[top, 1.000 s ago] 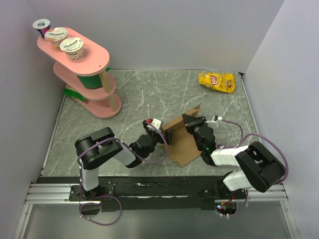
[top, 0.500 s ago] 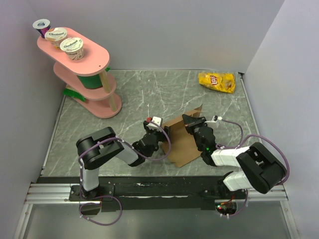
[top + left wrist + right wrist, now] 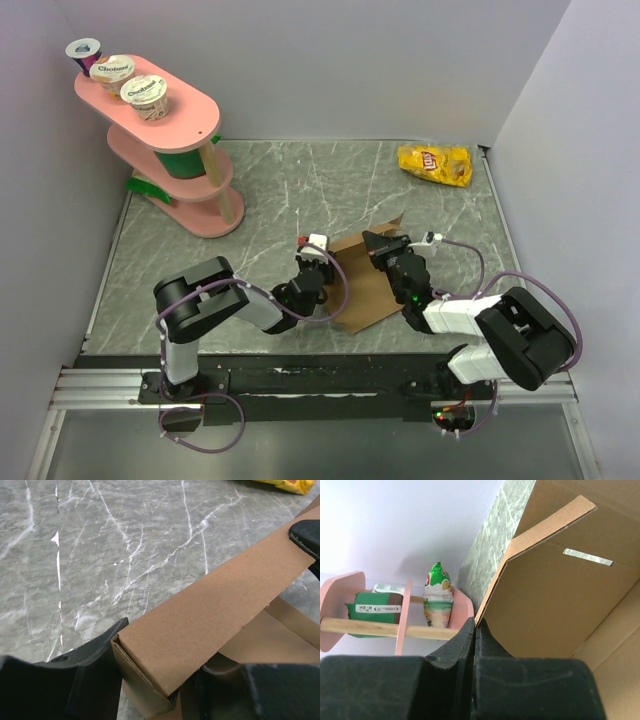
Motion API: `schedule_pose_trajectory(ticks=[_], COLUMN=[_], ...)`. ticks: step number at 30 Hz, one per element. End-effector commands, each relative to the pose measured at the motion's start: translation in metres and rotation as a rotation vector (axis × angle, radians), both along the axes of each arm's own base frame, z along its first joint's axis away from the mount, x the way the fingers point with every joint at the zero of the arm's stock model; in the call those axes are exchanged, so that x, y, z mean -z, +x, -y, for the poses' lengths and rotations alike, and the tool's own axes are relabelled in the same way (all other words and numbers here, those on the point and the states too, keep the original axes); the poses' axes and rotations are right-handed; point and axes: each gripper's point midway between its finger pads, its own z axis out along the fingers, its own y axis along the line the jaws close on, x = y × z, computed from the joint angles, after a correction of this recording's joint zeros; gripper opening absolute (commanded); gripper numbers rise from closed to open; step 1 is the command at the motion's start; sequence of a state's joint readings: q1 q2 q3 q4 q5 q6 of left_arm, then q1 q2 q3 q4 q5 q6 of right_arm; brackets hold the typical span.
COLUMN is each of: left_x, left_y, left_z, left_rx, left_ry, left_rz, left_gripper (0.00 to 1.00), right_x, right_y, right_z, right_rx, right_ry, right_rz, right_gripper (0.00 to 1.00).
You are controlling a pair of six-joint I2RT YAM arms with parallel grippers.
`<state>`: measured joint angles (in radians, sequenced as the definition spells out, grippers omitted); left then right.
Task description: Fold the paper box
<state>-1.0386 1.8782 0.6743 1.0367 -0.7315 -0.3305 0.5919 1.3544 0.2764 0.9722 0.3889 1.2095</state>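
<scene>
The paper box [image 3: 368, 282] is plain brown cardboard, partly folded, lying on the marble table between my two arms. My left gripper [image 3: 326, 276] is at its left side. In the left wrist view the gripper [image 3: 160, 680] has both fingers pressed against a doubled-over side wall of the box [image 3: 210, 605], one on each face. My right gripper [image 3: 384, 243] is at the box's far edge. In the right wrist view that gripper [image 3: 476, 630] is shut on the thin edge of an upright flap [image 3: 560, 595].
A pink tiered stand [image 3: 165, 135] with yogurt cups on top stands at the back left; in the right wrist view its lower shelf [image 3: 350, 605] holds a green bag [image 3: 437, 597]. A yellow chip bag [image 3: 435, 163] lies at the back right. Walls enclose three sides.
My left gripper has moved right to the box's left wall and closed from wide open onto it. The right gripper has kept its hold on the flap.
</scene>
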Motion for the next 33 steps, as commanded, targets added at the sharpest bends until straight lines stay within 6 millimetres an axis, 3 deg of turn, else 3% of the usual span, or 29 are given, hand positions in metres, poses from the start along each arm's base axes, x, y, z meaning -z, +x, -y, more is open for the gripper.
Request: schedule_pose_trajectory(ticks=[1,6,11,17,23,33], left_x=[0.039,0.047,0.041,0.025,0.012,-0.028], left_y=[0.011,0.002,-0.01,-0.024,-0.043,-0.073], left_z=[-0.066,-0.062,-0.057,-0.056,-0.051,-0.013], left_rx=[-0.251,-0.179,-0.078,0.018,0.159,0.442], left_ry=[0.231,0.219,0.169,0.116,0.098,0.005], left_rz=[-0.055,-0.085,-0.072,-0.043,-0.012,-0.003], left_gripper=[0.41,0.57,0.91,0.99,0.96,0.96], right_x=[0.032,0.035,0.035,0.032,0.031,0.03], right_y=[-0.012,-0.013,-0.011,-0.01,-0.009,-0.009], right_z=[0.006,0.008,0.01,0.008,0.007,0.006], right_rx=[-0.005,0.004,0.017,0.013,0.005,0.002], right_ry=[-0.121,-0.125,-0.133,-0.137,-0.143,-0.15], right_rz=[-0.098,-0.121,-0.138,-0.131,-0.128,-0.124], right_gripper=[0.0,0.0,0.0,0.0,0.0,0.0])
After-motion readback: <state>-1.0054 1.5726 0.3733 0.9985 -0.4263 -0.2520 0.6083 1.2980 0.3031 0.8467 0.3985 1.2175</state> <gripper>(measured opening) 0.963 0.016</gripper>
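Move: The box's left corner is at the left hand's fingertips, about 1 cm ahead of its hand point and level with it, one finger on either side of the cardboard. The box floor's middle lies some 10 cm right of the left hand, 7 cm nearer the robot and 4 cm lower. For the right hand, the far wall's top edge is right between its shut fingers; that left corner is roughly 10 cm to its left, 3 cm back and 2 cm lower. Backward and to the left, dipping about 2.5 cm at first, the left hand spreads its fingers wide and lets go of the box's left corner. Drawn back some 5 cm, it then rises again to its starting height and eases slightly right, having turned about 15 degrees clockwise. The right hand stays, still pinching the far wall's edge. ##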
